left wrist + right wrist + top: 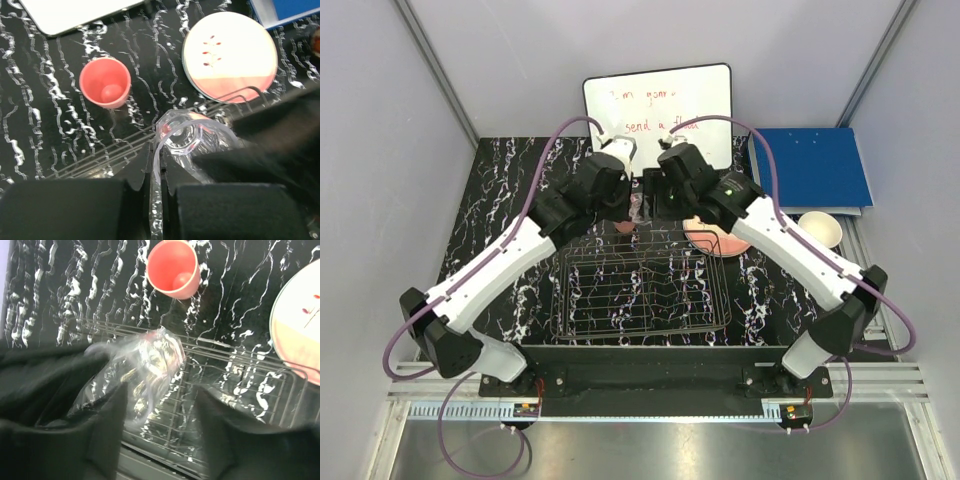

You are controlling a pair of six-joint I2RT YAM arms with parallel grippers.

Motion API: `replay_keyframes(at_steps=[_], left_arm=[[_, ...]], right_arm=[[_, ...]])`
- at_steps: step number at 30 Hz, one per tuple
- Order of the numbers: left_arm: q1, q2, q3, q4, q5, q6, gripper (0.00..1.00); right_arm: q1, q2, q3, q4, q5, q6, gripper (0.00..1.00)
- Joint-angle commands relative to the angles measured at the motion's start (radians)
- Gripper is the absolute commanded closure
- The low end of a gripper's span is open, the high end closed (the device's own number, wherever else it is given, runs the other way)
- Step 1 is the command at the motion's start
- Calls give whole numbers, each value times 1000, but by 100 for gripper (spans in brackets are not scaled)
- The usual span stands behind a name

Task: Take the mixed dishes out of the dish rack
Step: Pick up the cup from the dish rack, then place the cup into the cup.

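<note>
My left gripper [160,170] is shut on the rim of the small clear glass [192,140], pinching its wall above the back edge of the dish rack [100,152]. My right gripper [162,430] is open, with the glass [150,365] by its left finger over the rack [240,385]. The pink cup [105,82] stands upright on the table behind the rack. The large plate with the pink band [230,55] lies flat behind the rack's right part. The cream bowl [820,228] sits at the right. The blue-banded plate lies under the pink-banded one, with just its edge showing. In the top view both grippers, left [632,200] and right [658,195], meet at the rack's far edge [640,290].
A whiteboard [660,110] leans at the back centre. A blue binder [815,168] lies at the back right, next to the bowl. The table is black marble-patterned, with grey walls on both sides.
</note>
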Motion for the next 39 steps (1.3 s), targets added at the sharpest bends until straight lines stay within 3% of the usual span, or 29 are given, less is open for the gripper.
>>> replay_keyframes(at_steps=[1,4,8,14,17,23,31,39], left_arm=[[15,21,134,24,-37,18,100],[47,55,187,9,-13,7,100],[128,122,276,-29,27,-5,100],[273,397,665,-261,87,-39,100],[300,518,773,-335,98,-37,100],[329,566,725,-312,115,-46,100],[329,498,565,-229,159,-76,100],[317,386,245,-70,187,-79,100]], right_arm=[[2,-120,10,20,71,-42,13],[1,-164,10,13,125,-47,1],[2,-230,-31,5,165,-41,0],[2,-363,-225,62,231,-10,0],[1,-397,-286,66,246,-5,1],[2,-431,-369,89,252,-10,1],[1,-411,-421,131,217,-7,0],[1,-393,-444,152,199,5,0]])
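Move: The left hand has the clear cup pinched by its rim; the red cup it is bound for stands on the table about 14 cm ahead of this hand, 3 cm to its left and 23 cm below. The plates lie some 24 cm to the right of the red cup, roughly level with it, and the empty dish rack's middle is about 16 cm nearer the base and 5 cm right of it. From the right hand, the red cup is about 13 cm ahead, 8 cm left. Keeping its pinch on the clear cup's rim, the left hand carries it over towards the red cup: up about 6 cm while swinging some 15 cm forward and 5 left, then down about 16 with a slight draw back, tipping its fingers some 20 degrees downward and turning counter-clockwise. The right hand finishes opening wide and leaves the clear cup, going right and a little back, rising before it sinks again. ##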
